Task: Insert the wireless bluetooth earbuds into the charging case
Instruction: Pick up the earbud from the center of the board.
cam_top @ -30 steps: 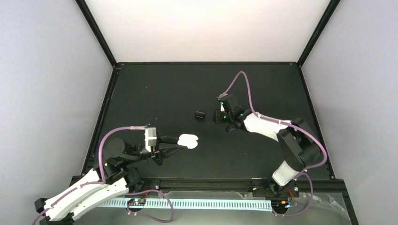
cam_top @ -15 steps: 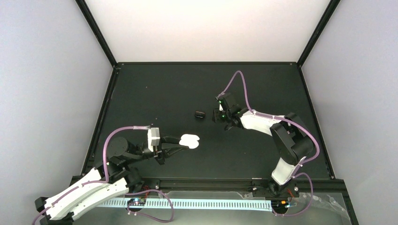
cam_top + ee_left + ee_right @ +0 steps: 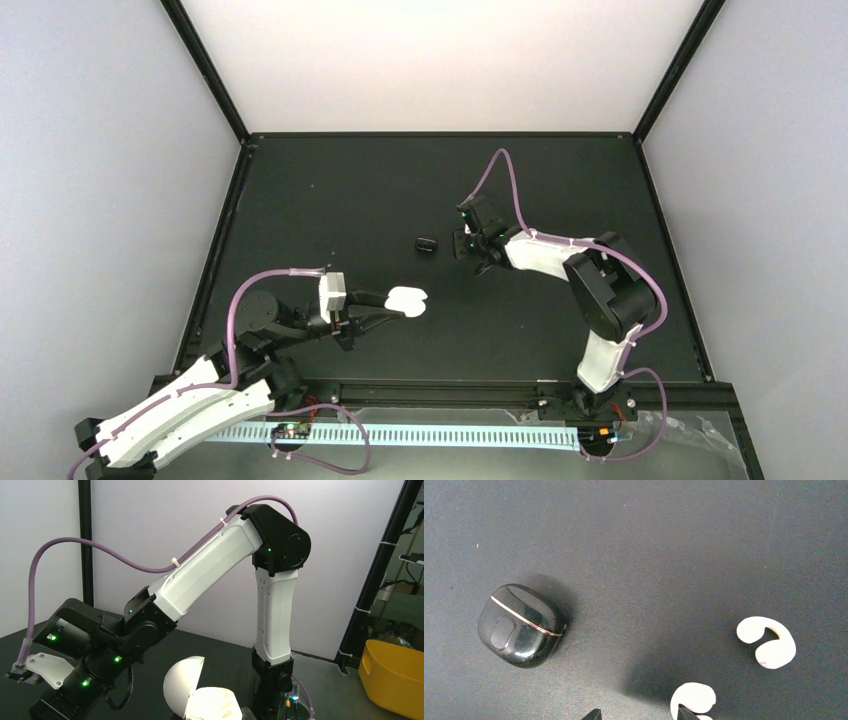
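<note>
My left gripper (image 3: 392,306) holds an open white charging case (image 3: 406,300) low over the table. In the left wrist view the case (image 3: 212,702) shows its raised lid and empty wells. My right gripper (image 3: 470,248) is open, just above the table. In the right wrist view its gap (image 3: 639,715) is empty, and its right fingertip (image 3: 686,713) overlaps a glossy white earbud (image 3: 694,696). A second white earbud (image 3: 769,642) lies to the right of it. No black earbuds are in view.
A closed glossy black case (image 3: 521,625) with a gold seam lies left of my right gripper and also shows in the top view (image 3: 427,244). The black table (image 3: 330,200) has raised black frame edges. The right arm (image 3: 220,560) fills the left wrist view.
The right arm's elbow has swung left and farther away, and its gripper has shifted slightly toward the far left. The left arm and the white case have barely moved.
</note>
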Robot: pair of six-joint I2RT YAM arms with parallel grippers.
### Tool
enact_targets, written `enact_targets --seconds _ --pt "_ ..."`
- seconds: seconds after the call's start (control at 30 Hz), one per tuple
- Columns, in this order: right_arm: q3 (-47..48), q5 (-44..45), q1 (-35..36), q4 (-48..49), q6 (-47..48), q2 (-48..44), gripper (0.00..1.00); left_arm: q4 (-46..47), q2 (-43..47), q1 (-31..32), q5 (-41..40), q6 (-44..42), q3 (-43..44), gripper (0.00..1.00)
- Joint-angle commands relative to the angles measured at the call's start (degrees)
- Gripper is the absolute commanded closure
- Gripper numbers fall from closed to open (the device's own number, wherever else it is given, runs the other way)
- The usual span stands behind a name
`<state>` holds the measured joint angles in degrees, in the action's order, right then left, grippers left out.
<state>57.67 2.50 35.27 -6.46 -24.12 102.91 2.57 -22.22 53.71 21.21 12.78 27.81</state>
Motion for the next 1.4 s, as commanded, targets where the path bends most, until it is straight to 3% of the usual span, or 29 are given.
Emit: enact_targets --seconds 0.0,0.57,1.37 --pt "1.13 3.12 -0.62 -0.24 0.66 0.75 0.62 0.75 -0.32 0.23 0.41 -1.01 0.23 0.99" --pt "-0.86 6.89 -1.59 -1.39 0.75 1.60 0.66 1.19 -1.46 0.25 0.23 -1.70 0.39 0.98" --pt "-2.90 11.01 -2.40 -1.35 1.05 -1.59 0.95 2.00 -2.03 0.25 -0.23 -2.24 0.32 0.98"
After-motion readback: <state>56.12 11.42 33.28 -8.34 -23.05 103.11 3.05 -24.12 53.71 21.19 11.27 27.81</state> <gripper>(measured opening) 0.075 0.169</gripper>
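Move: The white earbud at the center of the board lies just beyond the right hand's open fingertips, roughly 3 cm to its right, 1 cm ahead and 2 cm below. The other white earbud is about 5 cm ahead and 5 cm to the right of the hand, the black case about 6 cm to its left and 1 cm ahead. From the left hand, which holds the open white case, the near earbud is some 28 cm ahead, 14 cm right and 30 cm lower. The near earbud is what the right hand closes on: the hand slides about 5 cm to its right, slowly and then faster, sinking a little over 1 cm and rolling its left side down by about 10 degrees. Over the later half the fingers go from well apart to nearly shut, pinching the earbud by its narrow part close to the board. ##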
